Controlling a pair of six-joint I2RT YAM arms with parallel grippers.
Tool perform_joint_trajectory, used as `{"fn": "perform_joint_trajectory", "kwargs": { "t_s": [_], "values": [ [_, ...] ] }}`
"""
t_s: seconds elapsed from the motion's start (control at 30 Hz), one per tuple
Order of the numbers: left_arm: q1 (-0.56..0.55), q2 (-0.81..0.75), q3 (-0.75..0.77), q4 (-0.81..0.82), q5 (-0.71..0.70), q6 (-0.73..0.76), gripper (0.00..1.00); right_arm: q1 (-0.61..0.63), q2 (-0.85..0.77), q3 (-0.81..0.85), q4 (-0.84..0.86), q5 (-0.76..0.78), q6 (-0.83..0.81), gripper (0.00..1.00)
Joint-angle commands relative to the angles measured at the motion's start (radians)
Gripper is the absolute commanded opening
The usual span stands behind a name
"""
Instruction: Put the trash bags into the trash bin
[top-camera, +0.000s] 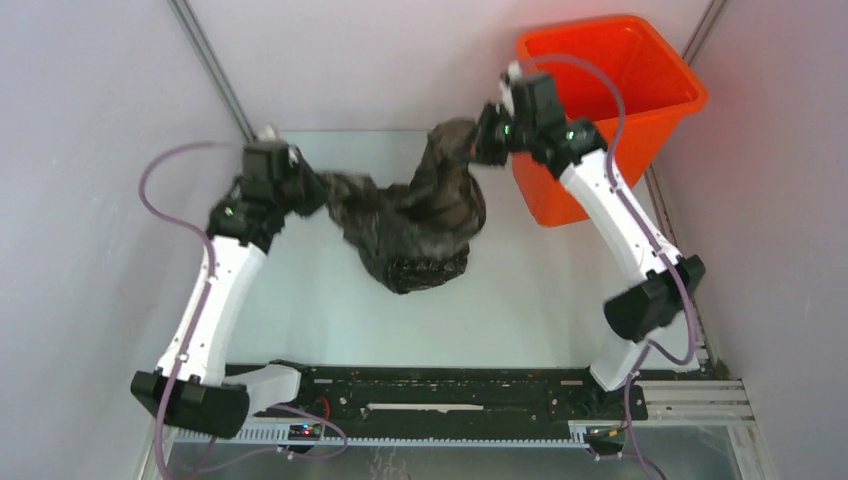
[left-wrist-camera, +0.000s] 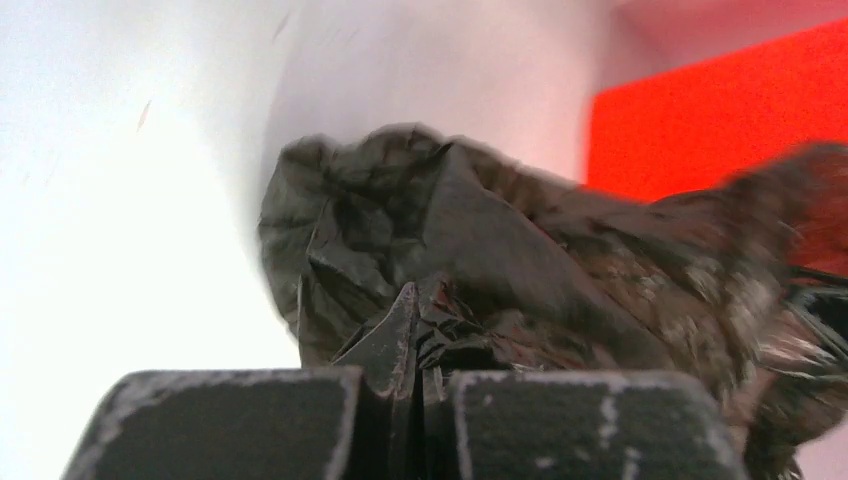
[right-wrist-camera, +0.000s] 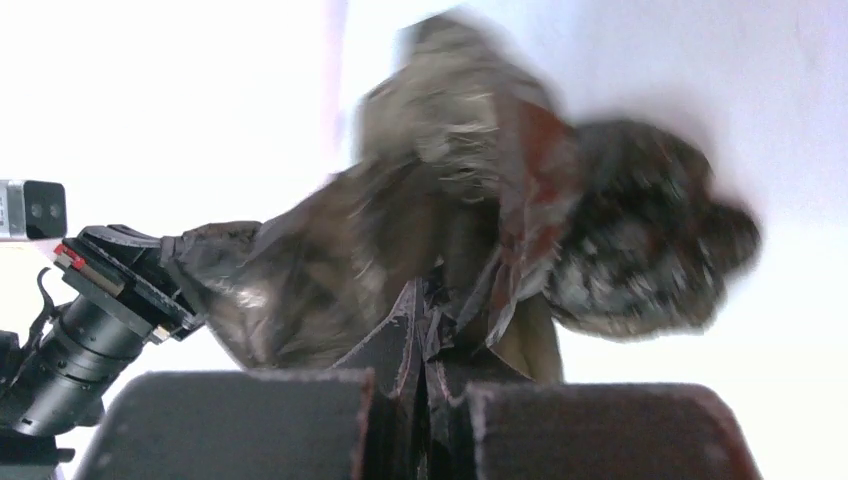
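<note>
The black crinkled trash bag (top-camera: 415, 215) hangs stretched between my two grippers above the middle of the table. My left gripper (top-camera: 318, 192) is shut on the bag's left end. My right gripper (top-camera: 472, 140) is shut on its upper right corner, just left of the orange trash bin (top-camera: 640, 60) at the back right. In the left wrist view the jaws (left-wrist-camera: 418, 310) pinch a fold of the bag (left-wrist-camera: 480, 250), with the orange bin (left-wrist-camera: 720, 120) behind. In the right wrist view the jaws (right-wrist-camera: 422, 310) pinch bag plastic (right-wrist-camera: 400, 240), and the left gripper (right-wrist-camera: 130, 270) holds the far end.
Grey walls enclose the table on the left, back and right. A metal rail with the arm bases (top-camera: 440, 390) runs along the near edge. The bin stands upright in the back right corner.
</note>
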Motion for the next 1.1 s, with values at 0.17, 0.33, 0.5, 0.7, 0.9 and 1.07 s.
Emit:
{"fn": "perform_joint_trajectory", "kwargs": {
  "t_s": [0.17,0.33,0.5,0.7,0.9,1.07],
  "values": [
    [0.041,0.023,0.866,0.228,0.145,0.109,0.00,0.010,-0.042,0.838,-0.095,-0.040,-0.142,0.00],
    [0.041,-0.226,0.538,0.424,0.038,0.150,0.00,0.061,-0.430,0.196,0.347,0.038,-0.214,0.00],
    [0.041,-0.355,0.103,0.262,0.000,0.076,0.00,0.030,-0.340,0.104,0.073,0.015,-0.244,0.00],
    [0.041,-0.530,-0.489,0.248,0.065,-0.043,0.00,0.053,-0.382,-0.473,0.093,0.015,-0.247,0.00],
    [0.041,-0.793,-0.753,0.135,0.108,-0.122,0.00,0.083,-0.469,-0.740,0.077,0.043,-0.244,0.00],
    [0.041,-0.825,-0.666,0.140,0.131,-0.151,0.00,0.088,-0.519,-0.687,0.100,0.051,-0.231,0.00]
  ]
}}
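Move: The trash bag is already pinched in both shut grippers and hangs crumpled between them: its middle lies about 16 cm to the left hand's right, 2 cm ahead and 12 cm below. From the right hand the bag's middle is some 13 cm left, 3 cm back and 14 cm below. The orange trash bin stands roughly 18 cm ahead of the right hand and 25 cm to its right, its middle about 12 cm lower; from the left hand it is about 23 cm ahead and 54 cm right. Up and back in one fast fling, both hands throw the bag's held edges some 30 to 40 cm high, fingers tipping upward, then whip them down about 50 cm, swinging forward briefly before drawing back again. They finish lower and nearer the base than they began, the right hand also farther right, both keeping their pinch, with a small rebound upward. ##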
